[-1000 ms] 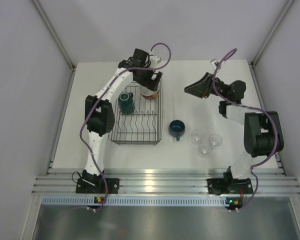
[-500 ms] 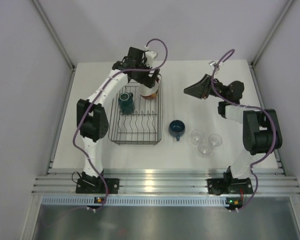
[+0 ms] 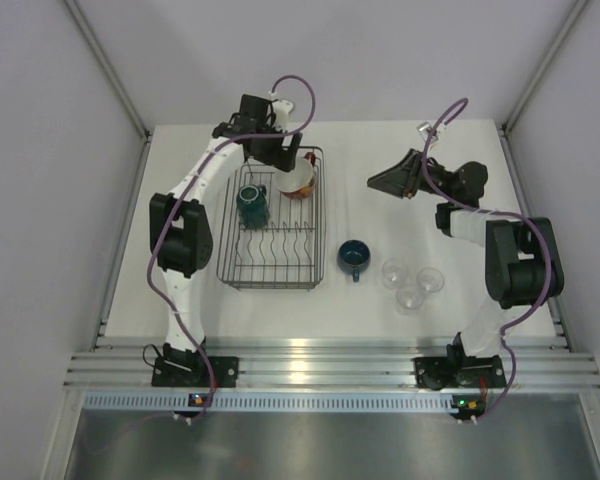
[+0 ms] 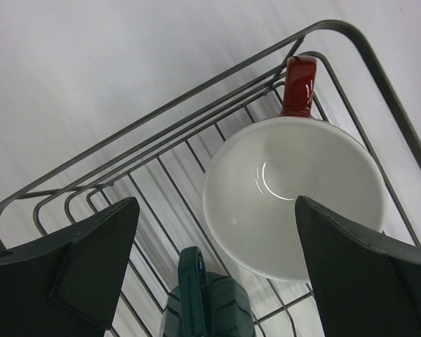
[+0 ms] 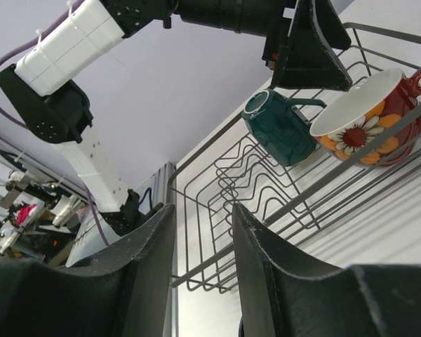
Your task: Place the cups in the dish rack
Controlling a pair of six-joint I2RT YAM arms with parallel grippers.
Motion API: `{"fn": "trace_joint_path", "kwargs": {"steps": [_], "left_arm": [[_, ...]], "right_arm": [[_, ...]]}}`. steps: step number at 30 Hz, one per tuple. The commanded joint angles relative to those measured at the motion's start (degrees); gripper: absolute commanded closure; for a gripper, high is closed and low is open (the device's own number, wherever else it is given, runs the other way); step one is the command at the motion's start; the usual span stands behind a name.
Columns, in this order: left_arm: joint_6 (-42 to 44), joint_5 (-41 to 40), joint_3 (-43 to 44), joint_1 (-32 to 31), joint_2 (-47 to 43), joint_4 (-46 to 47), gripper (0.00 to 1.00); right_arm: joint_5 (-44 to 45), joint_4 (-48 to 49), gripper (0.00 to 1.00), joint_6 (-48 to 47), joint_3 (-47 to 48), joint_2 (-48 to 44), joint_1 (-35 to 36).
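Observation:
The dish rack (image 3: 270, 262) holds the teal mug (image 3: 252, 203) near its left side and the big red patterned cup (image 3: 297, 178) in its far right corner. My left gripper (image 3: 276, 155) hovers open just above and left of the red cup. In the left wrist view the cup's white inside (image 4: 295, 189) and the teal mug (image 4: 207, 302) lie below the wide-apart fingers (image 4: 91, 267). The small dark-blue cup (image 3: 353, 257) and three clear glasses (image 3: 410, 285) stand on the table right of the rack. My right gripper (image 3: 378, 180) hangs open in the air, pointing at the rack (image 5: 266, 175).
The rack's upright prongs (image 3: 275, 245) fill its near half. The table's right edge runs close behind the right arm (image 3: 520, 260). The aluminium rail (image 3: 310, 355) with both arm bases borders the near side.
My left gripper has drawn back and to the left off the red cup, which stays in the rack and now shows fully. The right arm has barely moved.

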Motion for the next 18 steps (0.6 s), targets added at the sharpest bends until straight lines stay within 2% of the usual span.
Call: {"fn": "trace_joint_path", "kwargs": {"steps": [1,6,18], "left_arm": [[-0.54,2.82,0.06,0.18,1.07,1.80,0.01],[-1.16,6.08,0.15,0.18,2.39,2.32,0.01],[-3.09,8.36,-0.47,0.27,6.25,2.41,0.02]], "right_arm": [[-0.57,6.91,0.61,-0.70,-0.07,-1.26,0.65],[-0.57,6.82,0.61,-0.70,-0.16,-1.17,0.65],[-0.49,5.15,0.61,-2.37,-1.12,-2.14,0.65]]}}
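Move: Just beyond the left hand, the flowered cup lies in the rack with its white mouth towards the fingers, its middle about 4 cm to the right, 1 cm back and 7 cm below. The teal mug is some 8 cm back and 6 cm left of the hand, about as low. The rack's far right corner stands roughly 5 cm ahead and 9 cm right, 6 cm below. From the right hand the flowered cup is about 13 cm ahead, 17 cm left and 17 cm below. Sinking about 5 cm towards the white mouth of the flowered cup, the left hand also eases some 2 cm to the right while its wrist tips the fingers a little more steeply down, by just under 10 degrees. The fingers stay wide open and end close to the cup's rim; no touch can be made out. ##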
